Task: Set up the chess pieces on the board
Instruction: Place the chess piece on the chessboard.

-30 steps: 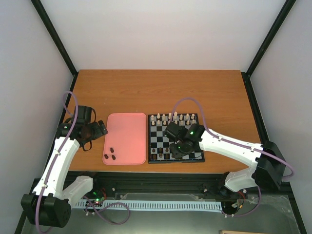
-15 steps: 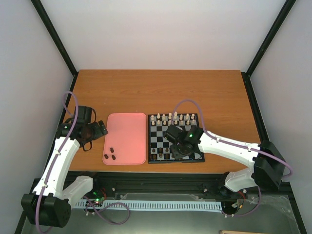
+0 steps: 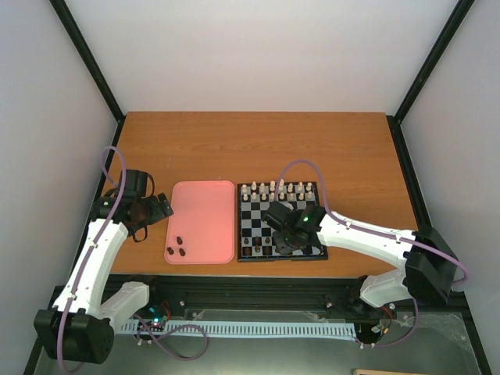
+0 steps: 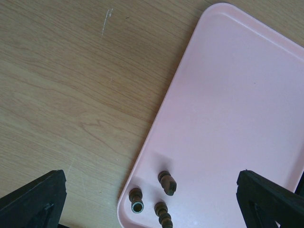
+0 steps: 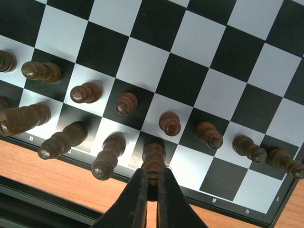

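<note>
The board lies right of centre, its black rim along the near edge in the right wrist view. My right gripper is shut on a tall dark brown chess piece that stands upright on a black square of the nearest row. Several more dark pieces stand in the two near rows. Three dark pieces stand upright in the near left corner of the pink tray. My left gripper hangs open above the tray's left edge, its fingertips far apart.
Cream-white pieces line the board's far rows. The pink tray sits just left of the board. Orange-brown tabletop stretches behind both, bounded by black frame posts. The table's near edge runs just below the board.
The right arm has shifted slightly down and toward the board's near edge with its piece. The left arm has not moved.
</note>
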`<state>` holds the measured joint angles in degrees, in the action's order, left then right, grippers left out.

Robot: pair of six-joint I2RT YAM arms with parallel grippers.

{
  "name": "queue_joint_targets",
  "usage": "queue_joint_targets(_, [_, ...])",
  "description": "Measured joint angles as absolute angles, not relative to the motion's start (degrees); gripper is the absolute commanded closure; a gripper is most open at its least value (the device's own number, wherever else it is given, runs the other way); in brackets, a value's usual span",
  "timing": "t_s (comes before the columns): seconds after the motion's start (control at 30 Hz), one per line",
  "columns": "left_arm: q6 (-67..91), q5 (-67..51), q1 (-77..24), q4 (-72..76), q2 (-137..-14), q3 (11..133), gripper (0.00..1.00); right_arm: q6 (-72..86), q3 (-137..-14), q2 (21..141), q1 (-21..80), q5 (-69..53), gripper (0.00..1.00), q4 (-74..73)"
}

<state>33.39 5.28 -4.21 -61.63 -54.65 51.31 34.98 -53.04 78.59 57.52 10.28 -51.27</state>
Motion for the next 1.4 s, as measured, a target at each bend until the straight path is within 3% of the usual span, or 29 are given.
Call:
queue_joint_targets(0.47, [33.39,5.26,-4.21,-61.63,-54.70,51.29,0.00,35.05,-51.59,78.56,57.52,10.11,0.96,-49.69])
queue_joint_targets(0.73, [33.39,5.23,-4.21,-61.63,-54.83,51.29,0.00,35.31,-50.92,78.61,57.54,9.96,0.77,-49.56])
queue_joint_targets(1.0, [33.39,5.23,-4.21,-61.60,-54.78,50.72,0.00,35.11,-52.01,78.24,57.54,10.00,0.70,-52.51])
queue_joint_targets(1.4, [33.41,5.52,-4.21,-61.67,-54.06,50.59,0.00,31.14,-70.37,79.13,57.91,12.99,0.57,-59.77])
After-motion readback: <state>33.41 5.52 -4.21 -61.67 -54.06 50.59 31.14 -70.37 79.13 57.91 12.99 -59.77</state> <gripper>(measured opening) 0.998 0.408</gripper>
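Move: The held dark chess piece hangs almost right above its square, the fifth from the left in the chessboard's nearest row, about 5 cm below the right hand. The dark back-row piece to the left stands some 3 cm left and level with it. One dark pawn is about 3 cm straight ahead, another 3 cm ahead and 3 cm right. From the left hand that square lies roughly 31 cm right, 8 cm back and 13 cm lower. The dark piece, still pinched by its top, is eased straight down about 1 cm onto the nearest-row square by the right hand. The fingers then part to a bit under half open and let go. The hand rises steeply some 9 cm clear of the pieces, drifting forward and left over the board, the wrist tipping up slightly. ##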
